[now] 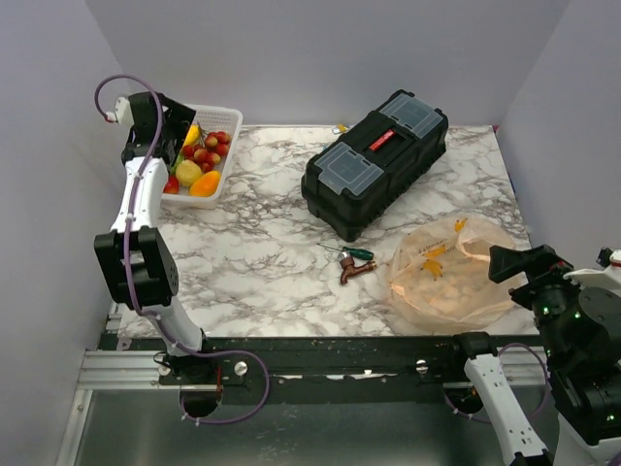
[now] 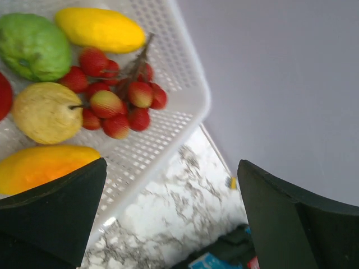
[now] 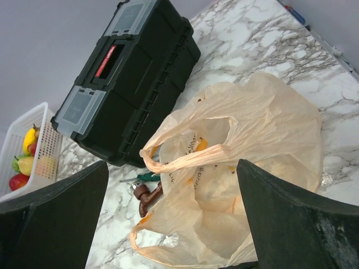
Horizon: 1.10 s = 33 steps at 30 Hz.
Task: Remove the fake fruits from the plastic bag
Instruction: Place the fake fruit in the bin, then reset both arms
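The fake fruits (image 1: 199, 160) lie in a white mesh basket (image 1: 234, 118) at the table's far left. In the left wrist view I see a green round one (image 2: 33, 45), a yellow oval (image 2: 101, 29), a red berry cluster (image 2: 120, 101), a pale yellow fruit (image 2: 47, 112) and an orange one (image 2: 45, 168). My left gripper (image 2: 171, 218) hangs open over the basket's (image 2: 179, 67) back left part, holding nothing. The pale-orange plastic bag (image 1: 451, 274) lies slumped at the near right, mouth and loop handle (image 3: 185, 159) facing my open right gripper (image 3: 171, 224), which hovers high up to its right. Yellow marks and dark lettering show through the film.
A black toolbox (image 1: 374, 160) lies diagonally across the middle back. A brown tap piece (image 1: 355, 271) and a green-handled screwdriver (image 1: 351, 252) rest just left of the bag. Grey walls close in the table on the left, back and right.
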{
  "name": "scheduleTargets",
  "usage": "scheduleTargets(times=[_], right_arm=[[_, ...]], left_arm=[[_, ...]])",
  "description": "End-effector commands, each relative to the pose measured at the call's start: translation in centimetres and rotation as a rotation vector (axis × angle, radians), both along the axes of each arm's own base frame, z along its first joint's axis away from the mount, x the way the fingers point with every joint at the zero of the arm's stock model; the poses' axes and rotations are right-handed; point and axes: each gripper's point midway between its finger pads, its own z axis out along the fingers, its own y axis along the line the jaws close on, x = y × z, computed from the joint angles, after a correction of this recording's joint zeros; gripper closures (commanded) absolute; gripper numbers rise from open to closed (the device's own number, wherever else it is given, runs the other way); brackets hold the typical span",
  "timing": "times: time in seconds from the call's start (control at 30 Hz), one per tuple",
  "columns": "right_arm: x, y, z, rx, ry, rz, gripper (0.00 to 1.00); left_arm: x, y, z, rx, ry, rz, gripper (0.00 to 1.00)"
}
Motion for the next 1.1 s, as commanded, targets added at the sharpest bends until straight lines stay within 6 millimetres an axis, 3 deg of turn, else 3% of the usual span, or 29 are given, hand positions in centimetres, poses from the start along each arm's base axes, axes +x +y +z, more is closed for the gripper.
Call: scheduleTargets(times=[0.0,0.13,0.27,0.47,0.6,0.8,0.9,1.07], right_arm=[[0.3,0.6,1.3,-0.024,-0.025,0.049,0.0],[0.5,0.8,2.2,-0.04,-0.042,0.066,0.0],[0.6,1.0,3.0,-0.06,-0.053,0.083,0.0],[0.4,1.1,4.8,-0.089,-0.097,0.101,0.0],[-0.3,0.9,6.5,-0.115,-0.141,0.099,0.0],[-1.5,0.3,8.2,-0.149,-0.162,0.081,0.0],[-1.9,0.2,8.7,-0.152,-0.171,0.08,0.0],[-3.0,0.2,9.7,-0.126,-0.214,0.074,0.0]], left_arm=[[-2.6,-7.0,7.3,0.021,-0.147,-0.326,0.02],[-6.1,-11.8,12.7,0.081,-0.284,-0.543,0.02],[-11.7,-16.0,18.1,0.181,-0.437,-0.741,0.02],[-20.3,-19.5,23.6,0.403,-0.688,-0.879,0.02],[-25.9,-20.0,26.4,0.469,-0.852,-0.91,0.02],[-32.1,-19.6,29.3,0.497,-1.093,-0.837,0.02],[-34.9,-18.7,31.0,0.526,-1.214,-0.761,0.01],[-37.4,-17.3,33.2,0.613,-1.279,-0.659,0.01]])
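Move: The empty left hand is still above the bin, whose middle lies about 4 cm ahead, 3 cm left and 20 cm below. Inside the bin, the red fruit bunch is some 6 cm ahead of this hand and 4 cm right, the orange mango about 4 cm back and 2 cm right. From the right hand, the plastic bag lies roughly 13 cm straight ahead and 30 cm below. Open left hand backs about 35 cm from the bin, climbing and swinging right; right hand lifts 10 cm. ##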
